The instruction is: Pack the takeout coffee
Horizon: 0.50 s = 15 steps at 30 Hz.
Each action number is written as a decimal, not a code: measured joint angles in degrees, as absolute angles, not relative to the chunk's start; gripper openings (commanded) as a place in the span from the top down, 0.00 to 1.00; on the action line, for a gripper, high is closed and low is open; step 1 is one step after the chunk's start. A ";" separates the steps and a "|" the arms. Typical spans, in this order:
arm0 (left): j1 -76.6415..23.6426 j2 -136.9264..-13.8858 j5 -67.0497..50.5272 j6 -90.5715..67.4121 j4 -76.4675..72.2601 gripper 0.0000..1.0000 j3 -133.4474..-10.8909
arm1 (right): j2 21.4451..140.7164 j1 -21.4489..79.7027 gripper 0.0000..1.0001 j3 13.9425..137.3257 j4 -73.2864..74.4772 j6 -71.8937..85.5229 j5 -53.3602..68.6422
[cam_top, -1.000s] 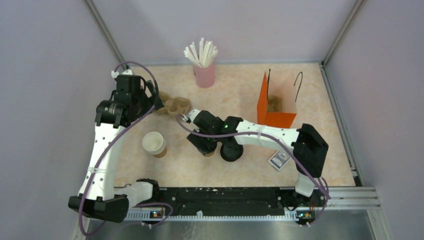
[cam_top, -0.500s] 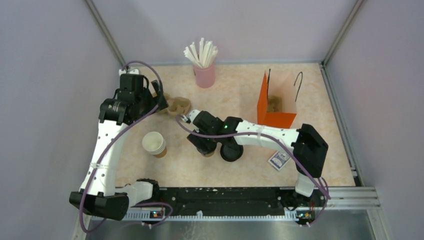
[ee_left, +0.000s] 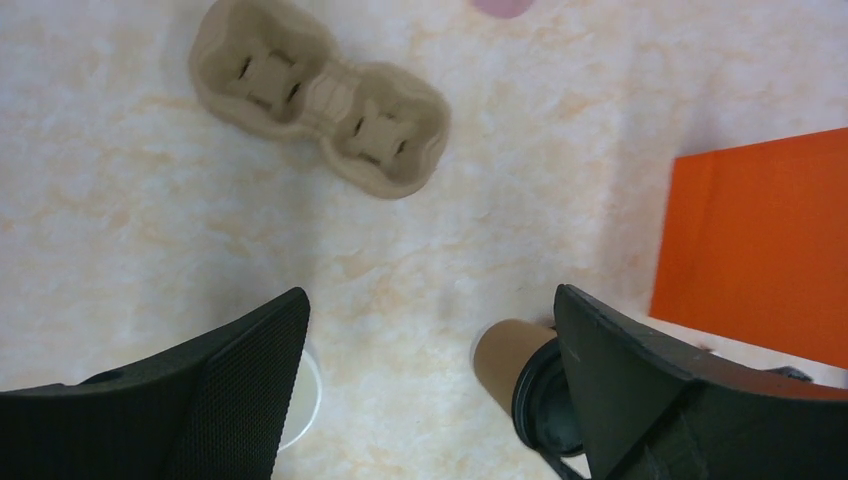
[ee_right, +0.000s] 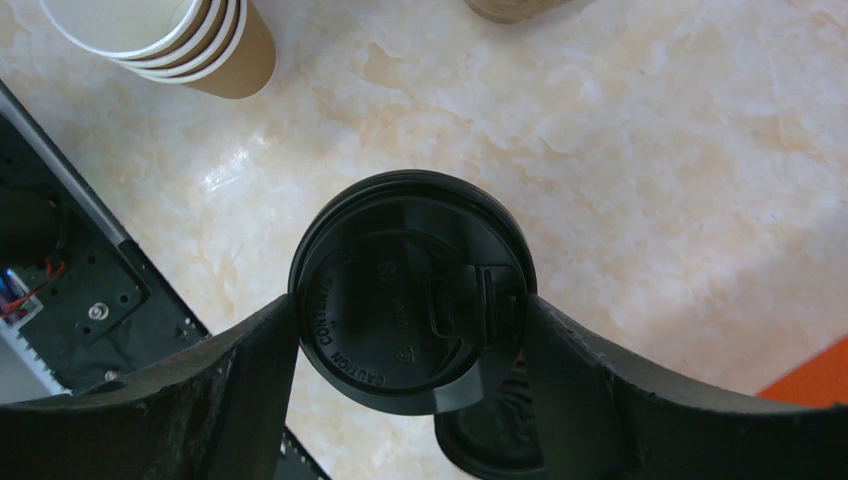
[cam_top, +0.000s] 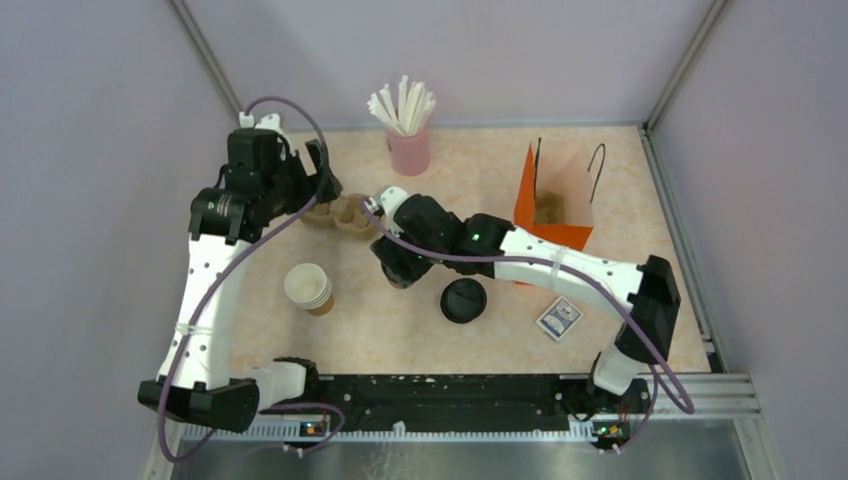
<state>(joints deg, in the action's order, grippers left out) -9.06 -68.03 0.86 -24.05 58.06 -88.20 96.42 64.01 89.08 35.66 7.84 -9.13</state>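
Observation:
The takeout coffee (ee_right: 410,290), a brown paper cup with a black sip lid, sits between my right gripper's (ee_right: 410,300) jaws, which press on the lid's rim from both sides. In the top view the right gripper (cam_top: 400,265) covers the cup, near the table's middle. The left wrist view shows the cup's brown wall (ee_left: 505,355) and its lid edge. My left gripper (ee_left: 430,300) is open with nothing in it, above the bare table near the carrier. The orange bag (cam_top: 553,200) stands open at the back right.
A pulp cup carrier (cam_top: 345,212) lies just behind the right gripper. A stack of lidless cups (cam_top: 308,287) stands front left. A loose black lid (cam_top: 463,300) and a small packet (cam_top: 559,320) lie front right. A pink holder of straws (cam_top: 408,150) is at the back.
My right gripper has moved up with the coffee. My left gripper has drawn farther back.

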 measured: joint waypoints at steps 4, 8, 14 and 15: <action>-9.06 -71.68 -5.32 -24.40 55.55 0.07 -94.15 | 91.66 64.03 0.30 89.97 39.16 9.26 -9.89; -9.65 -75.75 -11.99 -25.36 52.01 0.09 -97.36 | 84.09 64.07 0.30 89.08 43.51 11.77 -11.18; -22.00 -86.28 -15.70 -25.58 48.16 0.06 -103.79 | 72.40 64.10 0.30 88.16 51.64 16.29 -13.76; -23.94 -88.01 -16.49 -25.63 46.98 0.06 -104.49 | 71.57 64.10 0.30 88.16 52.40 16.82 -14.00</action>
<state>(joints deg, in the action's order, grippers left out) -23.94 -88.01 -16.49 -25.63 46.98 -104.49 71.57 64.10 88.16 52.40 16.82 -14.00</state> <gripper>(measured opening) 0.932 0.740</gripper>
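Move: The right hand holds the lidded coffee cup; the orange bag it is for stands about 6 cm ahead and 29 to its right. The spare lids are roughly 11 cm right and 2 back, the cup stack 19 left and 1 back. From the empty left hand the bag lies some 45 cm right, 1 back and 16 below; the straw holder is about 20 ahead and 17 right, the carton tray 8 ahead. Keeping the cup gripped, right swings rightward and up, 11 cm each, as open left sweeps 17 cm right bagward. ##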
